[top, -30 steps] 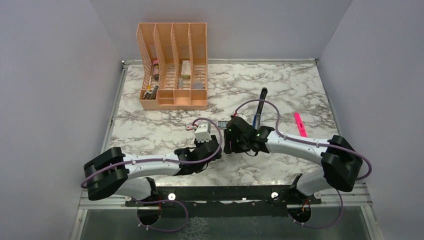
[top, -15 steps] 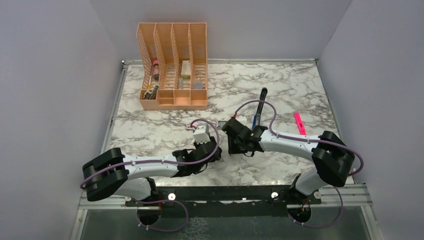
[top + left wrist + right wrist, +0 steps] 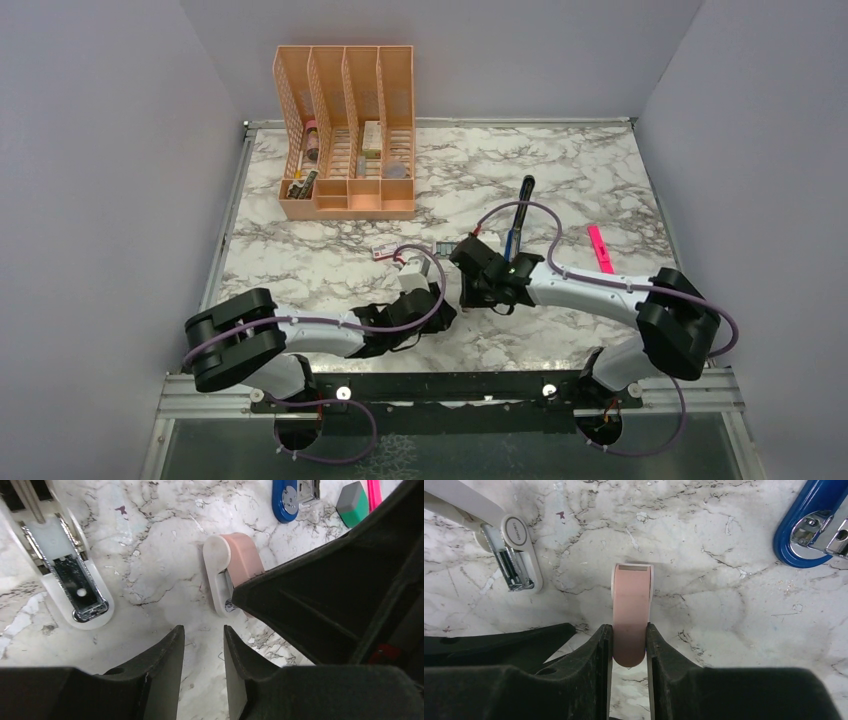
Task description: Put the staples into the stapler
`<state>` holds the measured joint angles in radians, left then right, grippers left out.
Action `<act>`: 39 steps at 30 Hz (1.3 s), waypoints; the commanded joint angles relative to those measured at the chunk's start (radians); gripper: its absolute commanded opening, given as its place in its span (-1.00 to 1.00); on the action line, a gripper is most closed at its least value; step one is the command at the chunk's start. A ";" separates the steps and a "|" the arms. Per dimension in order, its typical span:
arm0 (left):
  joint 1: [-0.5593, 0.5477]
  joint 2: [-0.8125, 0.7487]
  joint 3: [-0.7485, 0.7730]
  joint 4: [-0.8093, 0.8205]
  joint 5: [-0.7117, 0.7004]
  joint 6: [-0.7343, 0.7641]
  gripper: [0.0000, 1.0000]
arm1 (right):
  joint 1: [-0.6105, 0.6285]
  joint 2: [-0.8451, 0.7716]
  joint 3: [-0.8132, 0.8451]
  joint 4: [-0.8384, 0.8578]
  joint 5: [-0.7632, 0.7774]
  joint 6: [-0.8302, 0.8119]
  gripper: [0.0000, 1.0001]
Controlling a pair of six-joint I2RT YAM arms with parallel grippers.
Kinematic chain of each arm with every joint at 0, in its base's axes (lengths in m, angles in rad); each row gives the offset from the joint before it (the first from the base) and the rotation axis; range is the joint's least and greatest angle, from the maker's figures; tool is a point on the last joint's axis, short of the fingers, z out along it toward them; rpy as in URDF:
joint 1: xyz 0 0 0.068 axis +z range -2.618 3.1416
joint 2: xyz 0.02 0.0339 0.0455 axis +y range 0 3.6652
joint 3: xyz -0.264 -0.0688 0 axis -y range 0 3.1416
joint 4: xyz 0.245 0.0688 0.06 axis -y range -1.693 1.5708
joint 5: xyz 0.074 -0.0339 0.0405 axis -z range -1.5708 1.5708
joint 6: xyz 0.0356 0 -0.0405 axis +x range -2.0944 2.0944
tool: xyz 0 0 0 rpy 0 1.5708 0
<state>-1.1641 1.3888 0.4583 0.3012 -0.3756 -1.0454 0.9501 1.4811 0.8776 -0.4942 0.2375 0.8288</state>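
The staples [image 3: 384,252], a small reddish-and-pale box, lie on the marble left of both grippers, untouched. The stapler [image 3: 517,225] is blue with a black arm and lies right of centre. Its rounded blue end [image 3: 809,535] shows chrome parts, seen also in the left wrist view [image 3: 286,500]. My right gripper [image 3: 628,626] is shut on a small pink stapling tool [image 3: 631,600] with white sides, which rests on the table. Close in front of that tool [image 3: 240,562], my left gripper [image 3: 204,628] is open with only marble between its fingers. Both grippers meet at mid-table [image 3: 455,295].
A white stapler with a chrome channel [image 3: 516,560] lies just left of the pink stapling tool. A teal block [image 3: 352,496] and a pink highlighter [image 3: 600,248] lie to the right. A peach desk organizer [image 3: 345,130] stands at the back left.
The right gripper's jaws have closed onto the pink stapling tool. The left arm has slid right and nearer, bringing its gripper up beside the right one.
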 commanded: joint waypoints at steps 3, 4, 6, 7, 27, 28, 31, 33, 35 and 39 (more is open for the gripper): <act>0.007 0.044 -0.052 0.204 0.096 0.013 -0.30 | 0.009 -0.073 -0.028 0.037 -0.028 0.056 -0.81; 0.007 0.047 -0.057 0.218 0.099 0.011 -0.30 | 0.009 -0.080 -0.034 0.045 -0.037 0.060 -0.81; 0.007 0.050 -0.068 0.246 0.100 0.008 -0.30 | 0.009 -0.086 -0.042 0.055 -0.056 0.066 -0.81; 0.010 0.050 -0.073 0.256 0.099 0.007 -0.30 | 0.009 -0.088 -0.045 0.057 -0.064 0.069 -0.82; 0.009 0.121 -0.075 0.291 0.100 0.026 -0.75 | -0.002 -0.147 -0.088 0.111 -0.195 0.070 -0.83; 0.009 0.123 -0.076 0.290 0.098 0.028 -0.81 | -0.010 -0.151 -0.088 0.111 -0.208 0.058 -0.83; 0.011 0.137 -0.085 0.286 0.094 0.021 -0.93 | -0.052 -0.165 -0.081 0.109 -0.278 -0.012 -0.83; 0.011 0.155 -0.086 0.277 0.097 0.021 -0.95 | -0.092 -0.171 -0.071 0.091 -0.325 -0.067 -0.83; 0.012 0.170 -0.086 0.267 0.100 0.022 -0.96 | -0.141 -0.177 -0.067 0.080 -0.382 -0.117 -0.83; 0.012 0.199 -0.067 0.232 0.105 0.028 -0.98 | -0.214 -0.176 -0.054 0.057 -0.483 -0.202 -0.83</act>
<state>-1.1584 1.5318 0.3958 0.6594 -0.2798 -1.0405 0.7902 1.3510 0.7834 -0.4511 -0.0689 0.7330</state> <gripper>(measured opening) 0.027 0.305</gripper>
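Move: The pink stapler, held in the right fingers, has its middle about 4 cm ahead and 3 cm right of the left hand, a centimetre lower; from the right hand it is 2 cm ahead, straight on, 1 cm lower. On the table some 4 cm below the left hand, the open white stapler lies 6 cm ahead and 7 cm left, and the grey tray 12 cm ahead, 1 cm left. Left hand goes some 3 cm right, shutting fingers at the pink stapler's tip, while right keeps hold, rising slightly. ##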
